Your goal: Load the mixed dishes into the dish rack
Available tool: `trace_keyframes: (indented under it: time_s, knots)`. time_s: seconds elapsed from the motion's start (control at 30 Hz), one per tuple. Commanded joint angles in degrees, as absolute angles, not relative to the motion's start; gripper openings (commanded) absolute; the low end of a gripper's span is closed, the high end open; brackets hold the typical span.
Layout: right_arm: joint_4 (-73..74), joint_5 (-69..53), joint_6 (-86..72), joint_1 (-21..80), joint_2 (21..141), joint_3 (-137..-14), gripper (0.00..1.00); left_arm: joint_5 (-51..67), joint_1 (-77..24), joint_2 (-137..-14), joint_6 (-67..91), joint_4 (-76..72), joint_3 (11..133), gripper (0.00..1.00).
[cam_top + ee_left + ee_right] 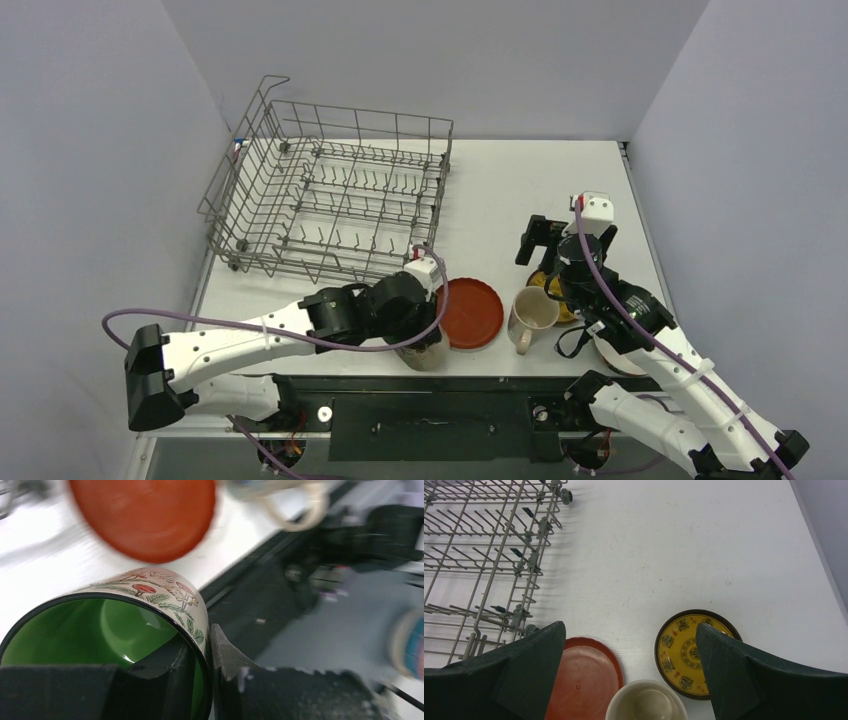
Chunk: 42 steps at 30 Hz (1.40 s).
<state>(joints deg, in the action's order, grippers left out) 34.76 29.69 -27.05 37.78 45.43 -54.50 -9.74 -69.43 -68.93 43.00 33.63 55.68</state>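
My left gripper [207, 650] is shut on the rim wall of the green-lined mug [100, 630], one finger inside and one outside. From above, that mug [425, 354] is at the table's near edge, under the left gripper [420, 335]; whether it is lifted I cannot tell. To its right lie the red plate [470, 312] and the cream mug [533, 315]. My right gripper [630, 630] hangs open above the red plate [584, 680], cream mug [646, 702] and yellow saucer [684, 652], holding nothing. The dish rack [330, 200] stands at the far left.
A white bowl's rim [607, 354] shows partly under the right arm near the front right. The right gripper [568, 245] hovers over the yellow saucer [545, 285]. The rack's near corner [479, 555] is left of the right gripper. White walls enclose the table on three sides.
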Motion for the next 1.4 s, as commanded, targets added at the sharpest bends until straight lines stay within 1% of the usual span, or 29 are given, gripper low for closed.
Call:
trace_keyframes:
  time_s: [0.0, 0.13, 0.17, 0.2, 0.23, 0.27, 0.3, 0.33, 0.37, 0.47, 0.53, 0.57, 0.6, 0.63, 0.67, 0.77, 0.83, 1.0, 1.03, 1.07, 1.13, 1.23, 1.37]
  knots:
    - [35.32, 29.58, -22.76, 37.19, 44.39, -54.97, 0.98, 11.59, -65.61, -64.89, 43.05, 14.42, 62.60, 0.00]
    - [35.43, 29.25, -21.24, 37.04, 42.96, -54.78, 0.98, 26.34, -58.00, -64.60, 47.15, 5.19, 65.47, 0.00]
    - [35.49, 28.74, -21.08, 36.98, 42.91, -54.59, 0.98, 31.50, -54.05, -64.40, 48.84, -0.22, 65.46, 0.00]
    - [35.37, 28.30, -20.56, 36.97, 42.99, -54.54, 0.98, 33.94, -52.07, -64.37, 53.61, -3.89, 65.34, 0.00]
    - [35.22, 26.89, -20.21, 36.94, 43.13, -54.31, 0.98, 38.81, -47.89, -64.50, 56.60, -12.20, 64.78, 0.00]
    - [34.64, 25.93, -19.20, 36.94, 43.28, -54.05, 0.98, 40.76, -44.23, -64.68, 64.20, -16.78, 64.47, 0.00]
    - [34.11, 23.73, -18.16, 37.03, 43.58, -53.41, 0.96, 43.94, -42.55, -65.43, 72.39, -26.32, 63.89, 0.00]
    - [32.61, 21.27, -17.56, 37.06, 43.67, -52.57, 0.95, 45.46, -39.69, -66.70, 76.40, -30.78, 63.76, 0.00]
    - [31.73, 20.13, -16.52, 37.24, 43.94, -52.13, 0.94, 45.76, -38.56, -67.45, 84.43, -39.38, 63.71, 0.00]
    - [25.98, 13.34, -14.08, 38.45, 45.08, -50.42, 0.88, 43.78, -34.78, -72.12, 98.59, -53.71, 63.95, 0.00]
    - [21.43, 10.31, -12.30, 40.28, 44.90, -48.84, 0.86, 41.19, -33.52, -75.45, 108.76, -67.49, 63.94, 0.00]
    - [19.28, 9.16, -11.18, 41.58, 44.51, -47.84, 0.86, 40.02, -33.19, -76.57, 114.91, -71.14, 63.86, 0.00]
    - [14.47, 6.57, -10.64, 42.02, 43.38, -45.34, 0.86, 37.58, -32.71, -78.58, 117.79, -76.63, 63.73, 0.00]
    - [9.07, 4.96, -9.71, 42.63, 42.74, -44.03, 0.86, 36.37, -32.57, -79.32, 122.22, -78.88, 63.60, 0.00]
    - [6.20, 0.89, -9.12, 42.80, 41.07, -40.93, 0.85, 33.83, -32.47, -80.41, 123.77, -82.01, 63.25, 0.00]
    - [-9.31, -7.02, -6.93, 43.99, 38.44, -35.04, 0.84, 30.14, -32.43, -80.86, 127.04, -84.71, 62.64, 0.00]
    - [-16.27, -8.88, -7.28, 44.19, 38.10, -32.34, 0.83, 28.18, -32.43, -80.30, 127.24, -84.88, 62.43, 0.00]
    - [-27.77, -12.43, -10.70, 44.21, 41.43, -31.95, 0.79, 27.57, -32.62, -78.58, 127.22, -83.11, 61.91, 0.00]
    - [-30.21, -13.57, -10.80, 44.25, 41.90, -32.49, 0.76, 27.79, -32.77, -78.11, 127.33, -82.73, 61.67, 0.00]
    - [-30.93, -13.77, -10.57, 44.22, 42.77, -32.85, 0.76, 28.09, -32.86, -77.86, 127.52, -81.33, 60.99, 0.00]
    - [-31.89, -14.95, -7.90, 44.21, 43.68, -34.13, 0.70, 29.65, -33.14, -76.83, 127.31, -77.41, 60.11, 0.00]
    - [-29.32, -18.91, -1.93, 44.18, 44.33, -36.99, 0.64, 30.16, -33.46, -74.94, 126.89, -73.68, 57.78, 0.00]
    - [-26.23, -20.45, 3.23, 44.25, 44.22, -39.48, 0.64, 29.97, -33.67, -73.93, 126.41, -72.05, 56.24, 0.00]
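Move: From the left hand, already pinching the lifted green mug by its wall, the right gripper it goes to is about 13 cm ahead, 19 right and 11 higher. The red plate lies 10 ahead, 7 right; the dish rack's middle 32 ahead, 18 left, both well below. From the right hand, the green mug is some 13 cm back, 21 left and 14 below; the cream mug lies 7 back, 1 left, the yellow plate level, 5 right, both over 20 below. The left hand keeps its pinch on the green mug's wall and, after swinging about 5 cm right, carries it up some 34 cm and a little forward, rolling about 95 degrees, left side up, so the base faces the right gripper. The open right hand comes left to meet it, dipping before it rises, turning counter-clockwise and tilting up while its fingers partly close, and ends close to the mug's base and handle, with no contact to be made out. ##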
